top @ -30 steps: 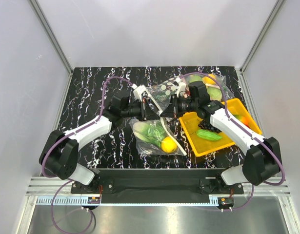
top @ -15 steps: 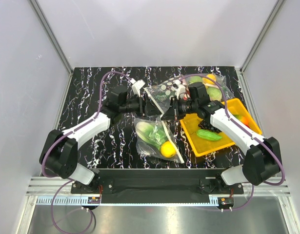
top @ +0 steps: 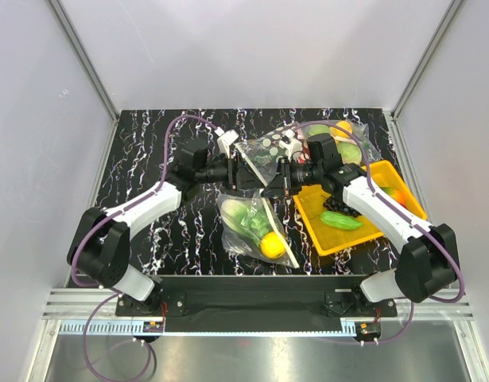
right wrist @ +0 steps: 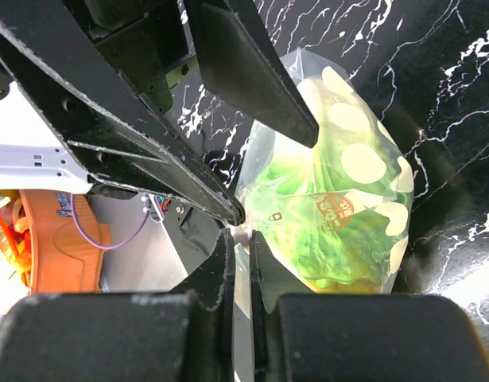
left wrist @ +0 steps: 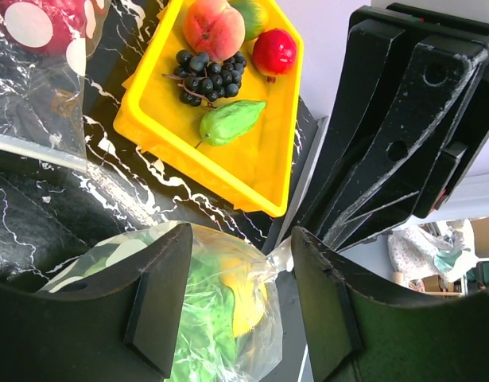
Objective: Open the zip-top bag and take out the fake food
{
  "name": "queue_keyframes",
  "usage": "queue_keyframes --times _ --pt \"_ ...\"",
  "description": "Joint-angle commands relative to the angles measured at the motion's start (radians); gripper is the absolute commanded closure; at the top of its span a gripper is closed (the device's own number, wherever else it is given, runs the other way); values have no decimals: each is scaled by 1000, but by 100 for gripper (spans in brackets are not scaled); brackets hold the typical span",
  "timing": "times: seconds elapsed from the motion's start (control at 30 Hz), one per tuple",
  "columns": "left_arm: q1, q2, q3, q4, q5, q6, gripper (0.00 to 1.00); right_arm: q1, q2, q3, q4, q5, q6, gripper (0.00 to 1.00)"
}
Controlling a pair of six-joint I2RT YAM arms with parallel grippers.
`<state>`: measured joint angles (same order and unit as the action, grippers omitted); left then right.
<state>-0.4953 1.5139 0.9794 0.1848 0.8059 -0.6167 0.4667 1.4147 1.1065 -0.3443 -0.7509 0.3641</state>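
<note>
The zip-top bag point(top: 248, 227) is clear plastic with white dots and hangs low over the table's middle. Inside are the fake food pieces: green lettuce point(top: 246, 216) and a yellow lemon point(top: 270, 245). My right gripper point(top: 273, 188) is shut on the bag's top edge; in the right wrist view its jaws pinch a strip of plastic point(right wrist: 242, 239) beside the bag point(right wrist: 331, 207). My left gripper point(top: 246, 177) is open just to the left. In the left wrist view the bag point(left wrist: 220, 318) and lemon point(left wrist: 248, 298) show between the fingers point(left wrist: 157, 294), with a plastic corner brushing the right one.
A yellow tray point(top: 327, 239) to the right holds a peach point(left wrist: 214, 24), black grapes point(left wrist: 204, 72) and a cucumber point(left wrist: 232, 121). A flat polka-dot bag point(top: 268, 147) lies behind the grippers. Another clear bag of fruit point(top: 343, 143) sits at the back right.
My left gripper has opened and let go of the bag's mouth. The bag now hangs from the right gripper alone and has sagged a little toward the front.
</note>
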Motion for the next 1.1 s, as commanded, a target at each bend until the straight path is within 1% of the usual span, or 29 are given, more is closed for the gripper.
queue_keyframes --times 0.0,0.2,0.27,0.37,0.4,0.53,0.7,0.8,0.83,0.87,0.9,0.93,0.97,1.03,1.07 --pt "8 -29 -16 58 41 31 42 4 -10 70 30 -60 16 97" --pt "27 -63 -59 71 69 34 41 -2 4 88 18 -73 13 97" --pt "38 -96 -80 76 81 40 41 -5 4 95 13 -76 12 97" --pt "46 -138 -105 55 88 78 40 -7 4 101 4 -80 9 97" --pt "46 -144 -102 26 90 92 40 -7 7 102 2 -84 7 97" --pt "37 -139 -90 33 122 100 39 -8 15 107 8 -96 15 97" --pt "8 -112 -62 9 99 126 39 -7 32 128 2 -110 16 97" --pt "-6 -90 -48 10 92 130 41 -8 36 138 -5 -119 10 97" --pt "-8 -86 -47 18 90 121 47 -8 38 139 -10 -119 7 97" --pt "-6 -83 -45 34 90 115 52 -8 39 141 -16 -116 4 97" --pt "-6 -75 -44 41 88 104 62 -7 40 144 -31 -105 -7 97" --pt "-6 -75 -41 45 88 101 62 -7 40 144 -39 -99 -13 97" --pt "-6 -72 -39 59 87 97 71 -7 36 145 -48 -94 -17 97" --pt "-6 -69 -38 73 91 78 78 -8 35 145 -68 -82 -28 97" --pt "-8 -67 -38 93 95 71 84 -8 32 144 -74 -67 -31 97"
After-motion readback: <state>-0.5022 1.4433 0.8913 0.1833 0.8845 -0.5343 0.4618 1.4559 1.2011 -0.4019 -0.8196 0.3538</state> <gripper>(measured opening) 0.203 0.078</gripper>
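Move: The left hand's open fingers are just short of the bag's rim film, about 3 cm back and 2 cm below, beside the right hand's pinch on the white zip strip. From the left hand the lettuce inside lies some 8 cm back, 2 cm left; the lemon 15 cm back, 6 cm right; both roughly 9 cm lower. The yellow tray is about 32 cm right, 5 cm back, 11 cm down. From the right hand the rim film is about 2 cm to the left, level. The right fingers keep their pinch on the zip strip and lift it about 2 cm, while the left fingers come around the rim film beside that pinch and go from over half open to mostly shut. To get there the left hand pulls back about 3 cm, swinging out left some 2 cm and then in again to the right. ##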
